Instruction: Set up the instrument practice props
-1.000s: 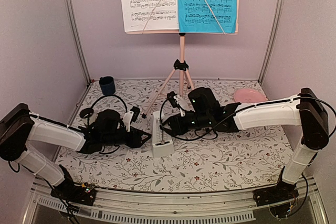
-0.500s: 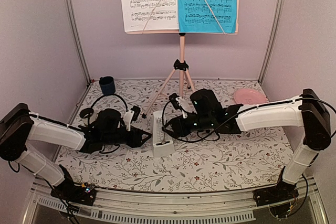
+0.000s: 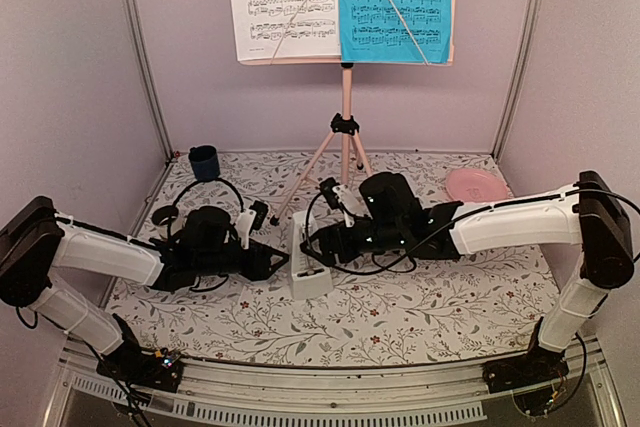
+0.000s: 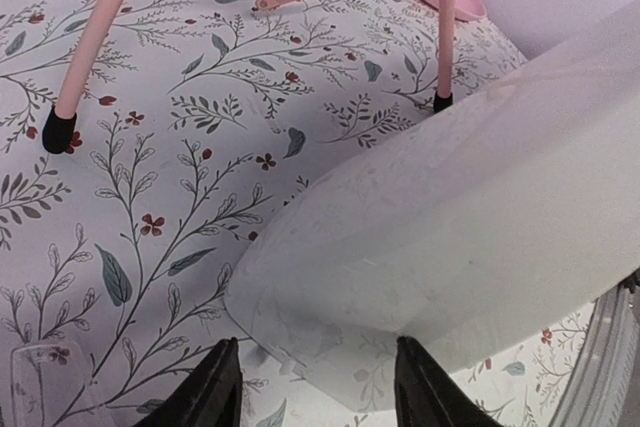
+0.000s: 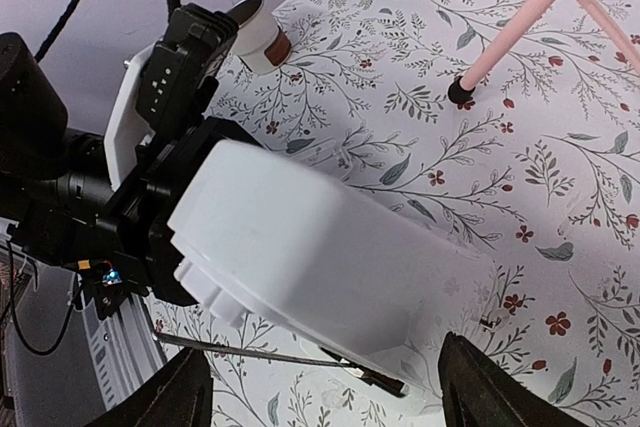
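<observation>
The pink music stand (image 3: 346,127) rises at the back, with the white sheet (image 3: 280,2) and the blue sheet (image 3: 395,2) side by side on its desk. The white metronome (image 3: 308,272) sits low over the floral cloth between both arms. My left gripper (image 3: 283,263) is part open beside its left side, and the body fills the left wrist view (image 4: 470,237) between the fingertips (image 4: 215,392). My right gripper (image 3: 308,243) stands open, its fingers (image 5: 185,392) wide on either side of the metronome (image 5: 320,247) without touching it. The thin pendulum rod (image 5: 260,352) pokes out below the body.
A dark blue cup (image 3: 204,162) stands at the back left corner and a pink plate (image 3: 475,184) lies at the back right. The stand's pink legs (image 4: 95,42) splay over the cloth just behind the grippers. Walls close in on three sides.
The right gripper's jaws have spread wide off the metronome, and that arm has edged slightly left. The left arm and the metronome have stayed put.
</observation>
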Controlling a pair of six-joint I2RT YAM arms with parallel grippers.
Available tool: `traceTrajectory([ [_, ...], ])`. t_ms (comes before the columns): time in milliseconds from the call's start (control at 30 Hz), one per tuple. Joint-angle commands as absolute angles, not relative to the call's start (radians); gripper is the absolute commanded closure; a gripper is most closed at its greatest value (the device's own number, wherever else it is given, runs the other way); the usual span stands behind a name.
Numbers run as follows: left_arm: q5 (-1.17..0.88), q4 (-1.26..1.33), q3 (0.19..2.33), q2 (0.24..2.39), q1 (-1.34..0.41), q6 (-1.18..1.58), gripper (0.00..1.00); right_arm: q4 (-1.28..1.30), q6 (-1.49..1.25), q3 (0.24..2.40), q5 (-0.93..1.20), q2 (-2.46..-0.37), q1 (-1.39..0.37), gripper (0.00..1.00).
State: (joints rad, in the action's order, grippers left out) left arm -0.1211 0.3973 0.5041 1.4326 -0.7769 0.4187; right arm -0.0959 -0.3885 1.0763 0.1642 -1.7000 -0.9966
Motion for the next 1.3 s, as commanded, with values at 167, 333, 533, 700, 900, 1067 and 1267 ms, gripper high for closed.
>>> traceTrajectory([
  [167, -0.113, 0.4, 0.523, 1.427, -0.789, 0.403, 0.46, -0.06, -0.42, 1.107, 0.041, -1.669, -1.004, 0.21],
  [333, -0.111, 0.398, 0.526, 1.426, -0.789, 0.402, 0.46, -0.043, -0.426, 1.096, -0.006, -1.647, -1.001, 0.24],
  [533, -0.104, 0.386, 0.528, 1.419, -0.789, 0.393, 0.46, -0.04, -0.429, 1.06, -0.017, -1.604, -0.976, 0.26],
  [700, -0.093, 0.376, 0.528, 1.413, -0.787, 0.382, 0.45, -0.037, -0.425, 1.017, -0.01, -1.571, -0.944, 0.26],
  [900, -0.084, 0.356, 0.531, 1.393, -0.779, 0.373, 0.45, -0.033, -0.417, 0.951, 0.006, -1.538, -0.89, 0.26],
  [1067, -0.092, 0.322, 0.525, 1.343, -0.745, 0.368, 0.44, -0.004, -0.402, 0.879, 0.02, -1.488, -0.808, 0.26],
  [1267, -0.117, 0.245, 0.499, 1.206, -0.618, 0.36, 0.43, 0.032, -0.374, 0.798, 0.079, -1.286, -0.636, 0.23],
])
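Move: The metronome stands upright just off the right hand's open fingers, its middle about 2 cm ahead, 3 cm left and 5 cm lower. From the left hand it is roughly 6 cm right, 1 cm ahead and about level. The music stand's right foot is some 11 cm ahead, 17 cm right and 15 cm below the right hand; its left foot lies about 18 cm ahead, 10 cm left and equally low. The metronome is left standing as the right hand, fingers already open and kept open, draws away from its rod side: a slow ease forward, right and slightly up, then a faster sweep, about 15 cm right and 6 cm forward in all, dipping some 4 cm on the way towards the stand's right foot and turning some 20 degrees clockwise. Late on, the left hand also backs off, a few centimetres up and left, still half open. ##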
